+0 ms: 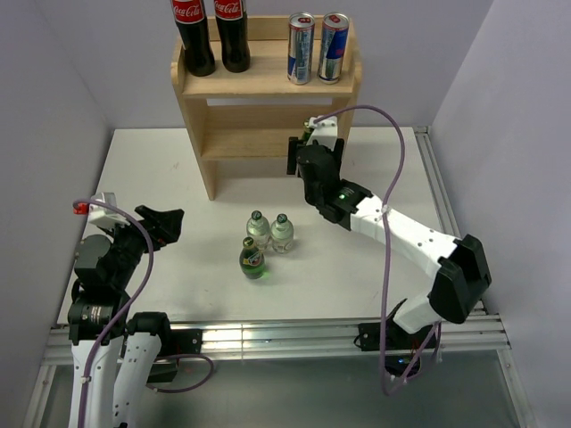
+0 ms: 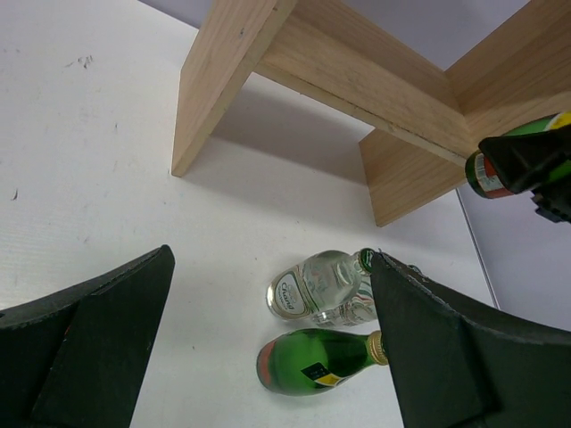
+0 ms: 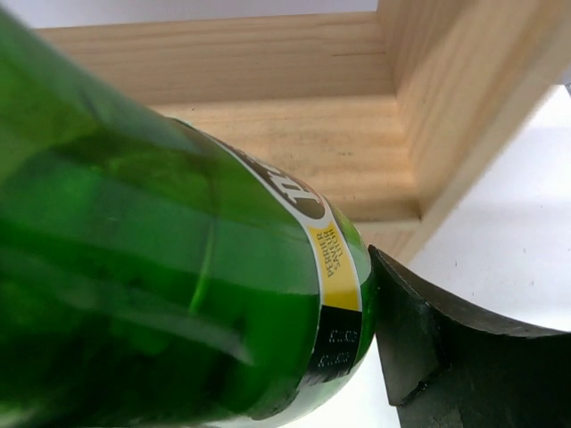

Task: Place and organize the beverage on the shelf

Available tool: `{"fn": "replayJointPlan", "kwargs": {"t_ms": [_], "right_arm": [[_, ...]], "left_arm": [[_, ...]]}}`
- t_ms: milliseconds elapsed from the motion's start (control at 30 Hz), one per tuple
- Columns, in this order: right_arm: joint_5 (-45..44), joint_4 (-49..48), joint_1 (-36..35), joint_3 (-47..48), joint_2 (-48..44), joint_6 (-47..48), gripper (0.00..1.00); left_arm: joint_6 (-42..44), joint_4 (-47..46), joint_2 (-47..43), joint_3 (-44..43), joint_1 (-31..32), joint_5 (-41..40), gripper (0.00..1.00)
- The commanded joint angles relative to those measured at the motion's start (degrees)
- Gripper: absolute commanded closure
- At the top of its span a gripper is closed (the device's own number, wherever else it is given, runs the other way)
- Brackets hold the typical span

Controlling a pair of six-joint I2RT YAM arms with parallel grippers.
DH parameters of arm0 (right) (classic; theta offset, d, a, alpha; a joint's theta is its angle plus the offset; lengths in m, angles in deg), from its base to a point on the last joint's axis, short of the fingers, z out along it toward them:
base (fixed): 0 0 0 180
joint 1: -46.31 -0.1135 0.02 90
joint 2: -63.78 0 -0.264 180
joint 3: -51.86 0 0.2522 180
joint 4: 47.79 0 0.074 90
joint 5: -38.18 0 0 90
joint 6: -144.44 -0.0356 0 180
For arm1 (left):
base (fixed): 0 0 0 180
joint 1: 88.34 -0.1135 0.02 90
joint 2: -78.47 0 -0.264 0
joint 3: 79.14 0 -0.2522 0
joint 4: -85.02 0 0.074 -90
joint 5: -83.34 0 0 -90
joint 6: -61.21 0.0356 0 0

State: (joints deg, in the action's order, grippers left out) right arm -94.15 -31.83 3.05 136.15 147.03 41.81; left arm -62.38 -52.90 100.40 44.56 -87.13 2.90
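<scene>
My right gripper point(image 1: 309, 147) is shut on a green glass bottle point(image 3: 178, 267) and holds it at the right end of the wooden shelf's point(image 1: 268, 86) lower tier. One black finger point(image 3: 446, 357) presses the bottle's side; the other finger is hidden behind the bottle. Two slim cans point(image 1: 301, 48) point(image 1: 334, 47) stand on the top tier at the right. On the table stand two clear bottles with green caps point(image 1: 258, 228) point(image 1: 282, 233) and a second green bottle point(image 1: 252, 259). My left gripper point(image 1: 168, 223) hovers open to their left with nothing in it; the left wrist view shows the clear bottles point(image 2: 321, 285) and the green bottle point(image 2: 312, 361) between its fingers point(image 2: 89, 348).
Two tall cola bottles point(image 1: 193, 36) point(image 1: 232, 34) stand on the top tier at the left. Grey walls close in the table on the left, back and right. A metal rail point(image 1: 268, 337) runs along the near edge.
</scene>
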Motion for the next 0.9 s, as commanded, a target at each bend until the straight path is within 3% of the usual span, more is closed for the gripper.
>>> {"fn": "replayJointPlan", "kwargs": {"t_ms": [0, 300, 867], "right_arm": [[0.8, -7.3, 2.0, 7.9, 0.2, 1.5, 1.00], [2.8, -6.5, 6.1, 14.6, 6.1, 1.0, 1.00], [3.4, -8.8, 9.6, 14.6, 12.4, -3.5, 1.00]], "left_arm": [[1.2, -1.8, -1.1, -0.2, -0.1, -0.6, 0.01], [1.2, -1.9, -1.1, -0.1, -0.1, -0.4, 0.01], [1.2, -1.9, -1.0, -0.1, -0.1, -0.5, 0.01]]}}
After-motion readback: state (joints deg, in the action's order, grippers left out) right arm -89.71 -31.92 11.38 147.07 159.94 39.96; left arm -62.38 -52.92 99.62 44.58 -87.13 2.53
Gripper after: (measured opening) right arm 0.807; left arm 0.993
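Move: The spot for the held green bottle, at the right end of the middle shelf board, lies about 8 cm ahead of the right hand, 1 cm to its right and some 6 cm below. The shelf's right side wall stands about as far ahead, roughly 7 cm to the right. On the upper board, some 22 cm above the hand and 10 cm ahead, are the right can, about 3 cm right, and the left can, 4 cm left. From the left hand the spot is about 26 cm ahead, 40 cm right and 6 cm below. The green bottle, still pinched upright near its lower end, goes forward about 7 cm into the right end of the middle shelf, under the upper board and beside the right side wall. The right hand drifts about 1 cm to the right, rises about 1 cm to bring it in, then sinks some 3 cm towards the board, slowing to a near stop. Its wrist hardly turns and the fingers keep their hold. ##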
